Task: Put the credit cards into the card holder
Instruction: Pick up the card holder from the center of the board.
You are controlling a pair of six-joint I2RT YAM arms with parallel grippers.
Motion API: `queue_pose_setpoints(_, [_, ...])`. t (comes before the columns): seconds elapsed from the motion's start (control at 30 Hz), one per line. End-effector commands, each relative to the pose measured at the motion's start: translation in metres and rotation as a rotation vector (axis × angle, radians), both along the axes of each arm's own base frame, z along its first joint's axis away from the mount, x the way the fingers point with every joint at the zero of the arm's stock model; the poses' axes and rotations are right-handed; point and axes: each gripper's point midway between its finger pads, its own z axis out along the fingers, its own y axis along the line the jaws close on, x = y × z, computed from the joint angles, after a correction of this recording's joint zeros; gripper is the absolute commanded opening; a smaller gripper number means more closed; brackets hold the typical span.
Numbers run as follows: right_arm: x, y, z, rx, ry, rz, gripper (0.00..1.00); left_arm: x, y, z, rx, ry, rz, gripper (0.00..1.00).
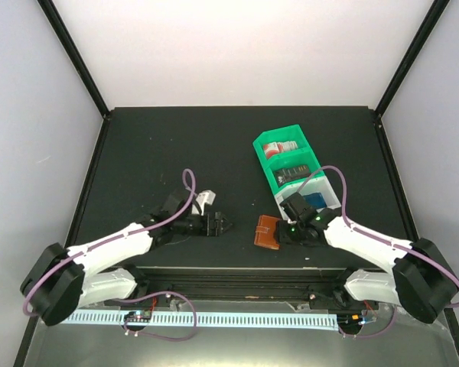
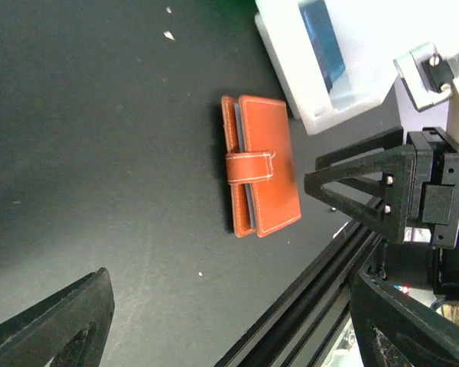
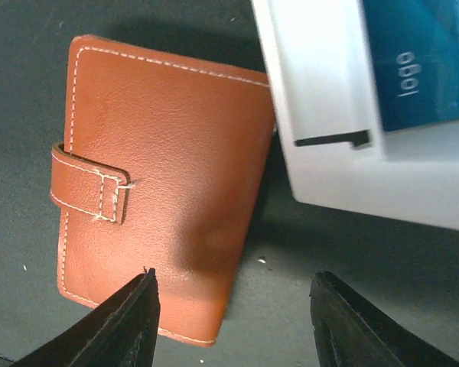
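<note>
The card holder (image 1: 268,232) (image 2: 264,176) (image 3: 161,191), brown leather with its snap tab fastened, lies closed on the black mat. My right gripper (image 1: 284,233) (image 3: 233,306) hovers open just over its near corner, one finger above the leather and the other above bare mat. To the left of the holder my left gripper (image 1: 223,224) (image 2: 237,336) stands open and empty, pointing at it. The credit cards sit in the tray: a blue one (image 1: 315,200) (image 2: 321,38) (image 3: 421,61), a dark one (image 1: 293,170) and a red-and-white one (image 1: 279,147).
The green-and-white divided tray (image 1: 262,153) stands right behind the holder, its white end (image 3: 329,99) almost touching the leather. A black metal rail (image 2: 321,306) runs along the mat's near edge. Dark frame posts border the table.
</note>
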Motion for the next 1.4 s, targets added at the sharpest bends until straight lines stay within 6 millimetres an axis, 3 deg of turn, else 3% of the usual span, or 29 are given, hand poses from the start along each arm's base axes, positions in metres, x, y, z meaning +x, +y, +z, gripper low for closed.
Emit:
queue_pose_setpoints(0.0, [0.004, 0.018, -0.002, 0.043, 0.002, 0.026, 0.52, 0.006, -0.036, 0.014, -0.055, -0.002, -0.061, 0.86])
queue_pose_setpoints(0.2, [-0.001, 0.014, -0.016, -0.061, 0.039, 0.090, 0.45, -0.005, -0.070, -0.018, -0.001, 0.152, -0.155, 0.80])
queue_pose_setpoints(0.5, [-0.006, 0.010, -0.031, -0.106, 0.081, 0.124, 0.36, -0.011, -0.107, -0.040, 0.011, 0.291, -0.206, 0.72])
queue_pose_setpoints(0.7, [-0.012, 0.016, -0.031, -0.062, 0.098, 0.146, 0.34, -0.014, -0.112, -0.064, 0.044, 0.401, -0.168, 0.67])
queue_pose_setpoints(1.0, [-0.017, 0.035, -0.022, 0.048, 0.115, 0.185, 0.34, -0.015, -0.119, -0.078, 0.094, 0.477, -0.144, 0.62])
queue_pose_setpoints(1.37, [-0.021, 0.050, -0.017, 0.149, 0.123, 0.202, 0.32, -0.018, -0.120, -0.070, 0.031, 0.484, -0.135, 0.40])
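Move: The card holder's middle lies about 14 cm to my left hand's right, 2 cm back and some 10 cm below. From my right hand it is only 4 cm left, 2 cm ahead and 3 cm down. The white tray stands about 10 cm farther out than the card holder and 13 cm to its right; the green box's middle is some 24 cm beyond the card holder and 6 cm to its right. My left hand sweeps about 11 cm right and 8 cm down to the card holder's strap edge, tilting nearly 30 degrees, with its fingers narrowing to roughly half open around that edge. My right hand sinks 2 cm and closes on the near part of the right edge, pinching it, then eases farther left, about 3 cm in all. ##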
